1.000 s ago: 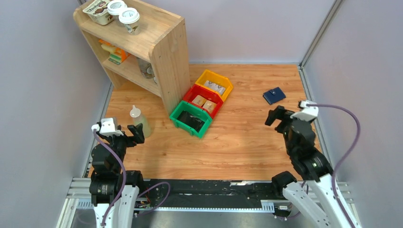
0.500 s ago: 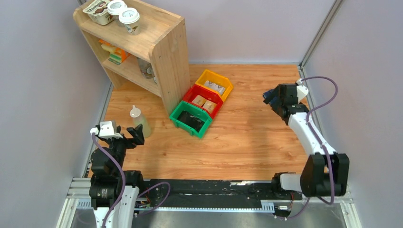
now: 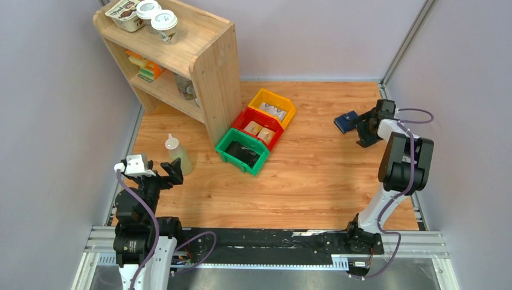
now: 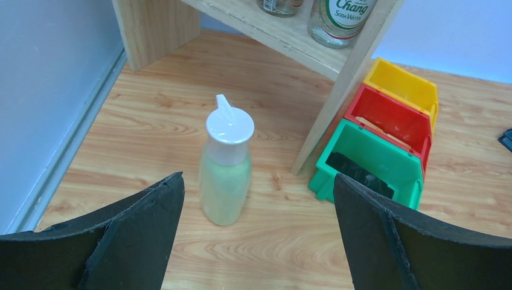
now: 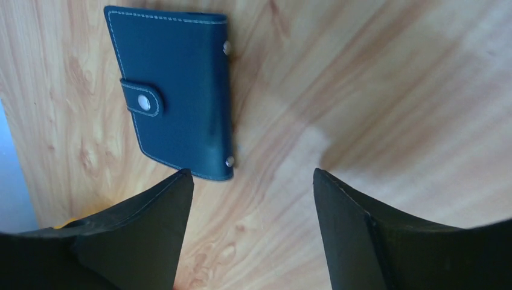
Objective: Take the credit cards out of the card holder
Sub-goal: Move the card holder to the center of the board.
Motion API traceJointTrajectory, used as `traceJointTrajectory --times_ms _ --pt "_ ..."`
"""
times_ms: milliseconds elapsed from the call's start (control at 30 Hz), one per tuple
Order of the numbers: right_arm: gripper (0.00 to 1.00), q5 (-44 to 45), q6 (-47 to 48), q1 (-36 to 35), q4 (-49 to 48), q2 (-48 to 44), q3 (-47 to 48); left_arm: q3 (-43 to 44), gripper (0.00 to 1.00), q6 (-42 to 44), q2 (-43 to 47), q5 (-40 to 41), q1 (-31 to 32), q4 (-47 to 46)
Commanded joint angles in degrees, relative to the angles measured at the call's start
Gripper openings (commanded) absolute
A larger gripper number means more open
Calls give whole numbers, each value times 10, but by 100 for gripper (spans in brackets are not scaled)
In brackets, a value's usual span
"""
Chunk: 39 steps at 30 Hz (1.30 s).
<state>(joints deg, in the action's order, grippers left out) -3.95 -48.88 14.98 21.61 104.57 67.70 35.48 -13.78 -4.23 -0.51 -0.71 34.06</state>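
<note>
The card holder (image 3: 347,121) is a navy wallet lying flat at the far right of the wooden table, closed with its strap tab snapped (image 5: 175,90). The credit cards are hidden. My right gripper (image 3: 363,131) is low over the table just beside the holder, open (image 5: 250,172). Its left fingertip is at the holder's near edge, and only bare wood lies between the jaws. My left gripper (image 3: 170,174) stays open near its base (image 4: 258,176), facing a squeeze bottle, with nothing between its fingers.
A white-capped squeeze bottle (image 4: 225,160) stands in front of the left gripper. A wooden shelf (image 3: 193,54) holds bottles and cups at the back left. Yellow (image 3: 273,106), red (image 3: 258,125) and green (image 3: 243,151) bins sit in a row mid-table. The right wall runs close to the right arm.
The right arm has turned and come down beside the card holder. Its jaws have narrowed slightly. The left arm has barely moved.
</note>
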Motion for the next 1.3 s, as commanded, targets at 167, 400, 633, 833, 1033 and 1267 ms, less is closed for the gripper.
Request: traceJointTrajectory --times_ms 167,400,633,833,1033,1267 --pt "63 -65 -78 9 -72 104 68 6 100 1 -13 3 2 -7" --pt "46 -67 -82 15 -88 139 66 8 100 -1 -19 3 2 -11" --pt "12 -84 -57 18 -100 148 52 27 100 -19 -59 -16 2 -29" --pt "0 -120 -26 18 -99 119 20 47 98 -56 -127 -64 2 -41" --pt "0 -150 -28 -9 -82 40 -70 56 97 -99 -214 -141 2 -80" --pt "0 -121 -9 -125 -30 -75 -159 82 96 -113 -324 -144 78 -128"
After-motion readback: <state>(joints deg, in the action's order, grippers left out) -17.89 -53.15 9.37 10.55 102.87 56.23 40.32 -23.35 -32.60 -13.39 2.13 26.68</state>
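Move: The card holder's middle lies about 9 cm ahead of my right hand, 3 cm to its left and 3 cm below it. The yellow bin stands some 28 cm left and 13 cm ahead of that hand; the red bin is 33 cm left and 5 cm ahead. From my left hand the holder is roughly 33 cm ahead, 51 cm right and 24 cm lower; the bottle is 11 cm ahead, slightly left, and the green bin 20 cm ahead, 16 cm right. I reach my right hand about 6 cm forward and slightly down while closing it, pinch the card holder's near end beside the spine, then drag it level along the board, some 9 cm left and 8 cm back. Late on, my open left hand sets off forward and right, then slightly down, about 9 cm towards the holder, tipping down and turning clockwise about 15 degrees. ##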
